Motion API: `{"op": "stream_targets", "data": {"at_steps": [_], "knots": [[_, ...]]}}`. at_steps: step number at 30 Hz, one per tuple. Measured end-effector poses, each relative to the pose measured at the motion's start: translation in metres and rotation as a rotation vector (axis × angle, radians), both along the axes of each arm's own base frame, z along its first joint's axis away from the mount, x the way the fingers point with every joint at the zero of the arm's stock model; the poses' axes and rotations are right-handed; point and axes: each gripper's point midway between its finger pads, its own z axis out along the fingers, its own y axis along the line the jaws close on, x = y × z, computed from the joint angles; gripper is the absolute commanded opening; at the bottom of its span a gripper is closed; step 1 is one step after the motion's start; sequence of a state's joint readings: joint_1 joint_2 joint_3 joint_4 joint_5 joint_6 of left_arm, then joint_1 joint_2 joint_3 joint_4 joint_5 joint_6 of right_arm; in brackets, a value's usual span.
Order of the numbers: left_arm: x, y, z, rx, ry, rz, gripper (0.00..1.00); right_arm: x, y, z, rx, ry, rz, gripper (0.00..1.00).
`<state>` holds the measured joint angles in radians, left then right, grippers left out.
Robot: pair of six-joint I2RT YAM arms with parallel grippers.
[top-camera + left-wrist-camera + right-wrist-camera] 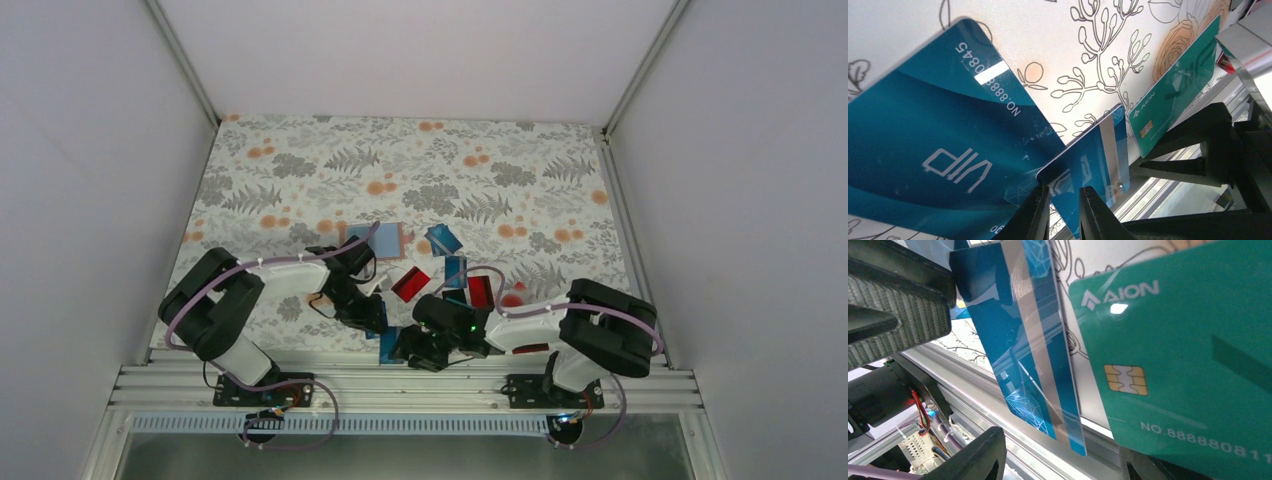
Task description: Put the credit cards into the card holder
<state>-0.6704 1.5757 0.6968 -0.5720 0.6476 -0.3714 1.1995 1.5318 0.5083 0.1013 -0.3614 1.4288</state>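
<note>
My left gripper [372,318] [1062,200] is at the near table edge. Its jaws are almost closed, and its tips rest on a corner of a blue striped card [1095,155] [1033,350] that overhangs the rail. My right gripper [412,350] [1063,450] is open just off the edge, with that card's overhang between its fingers. A green chip card [1188,355] [1175,85] covers its right finger. A big blue VIP card [933,150] lies flat beside them. The card holder [372,241], a flat rectangle with tan edges, lies farther back.
More red cards [410,284] [480,291] and blue cards [443,240] [455,270] lie scattered mid-table on the floral cloth [300,170]. An aluminium rail [330,372] runs along the near edge. White walls [90,150] close in both sides.
</note>
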Motion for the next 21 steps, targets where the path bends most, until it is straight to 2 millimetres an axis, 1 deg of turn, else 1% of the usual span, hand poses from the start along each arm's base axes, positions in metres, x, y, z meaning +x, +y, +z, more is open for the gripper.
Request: {"op": "stream_targets", "data": {"at_steps": [7,12,17,19,21], "knots": [[-0.002,-0.004,-0.001,-0.022,0.013,0.004,0.15,-0.001,0.003,0.001,0.059,-0.009,0.009,0.54],[-0.004,-0.005,-0.001,-0.035,0.024,0.011,0.14,-0.002,0.014,0.002,0.118,-0.007,0.029,0.50],[-0.006,-0.006,-0.002,-0.046,0.033,0.015,0.14,-0.002,0.021,0.002,0.168,-0.007,0.038,0.41],[-0.006,-0.006,-0.002,-0.048,0.035,0.016,0.14,-0.002,0.021,0.001,0.179,-0.007,0.038,0.35],[-0.006,-0.006,-0.002,-0.049,0.036,0.016,0.13,-0.002,0.020,0.000,0.185,-0.007,0.032,0.28]]}}
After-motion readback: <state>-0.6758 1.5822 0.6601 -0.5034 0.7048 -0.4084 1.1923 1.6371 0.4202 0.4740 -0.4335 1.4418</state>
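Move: The blue card with the grey stripe lies about 3 cm to the right gripper's left and 2 cm farther out, barely below its fingertips. The green card lies some 4 cm to this gripper's right and 3 cm ahead. From the left gripper the striped card is roughly 4 cm back and 2 cm to the right, while the VIP blue card sits almost under that gripper, about 1 cm ahead and 1 cm left. Slide the right gripper about 2 cm left, staying low at the near end of the striped blue card, and roll it some 10 degrees so its left side rises. Close its fingers part-way around that end as you go, bringing the lower finger against the card's edge. Keep the left gripper low and nearly shut by the card's far-left corner. ##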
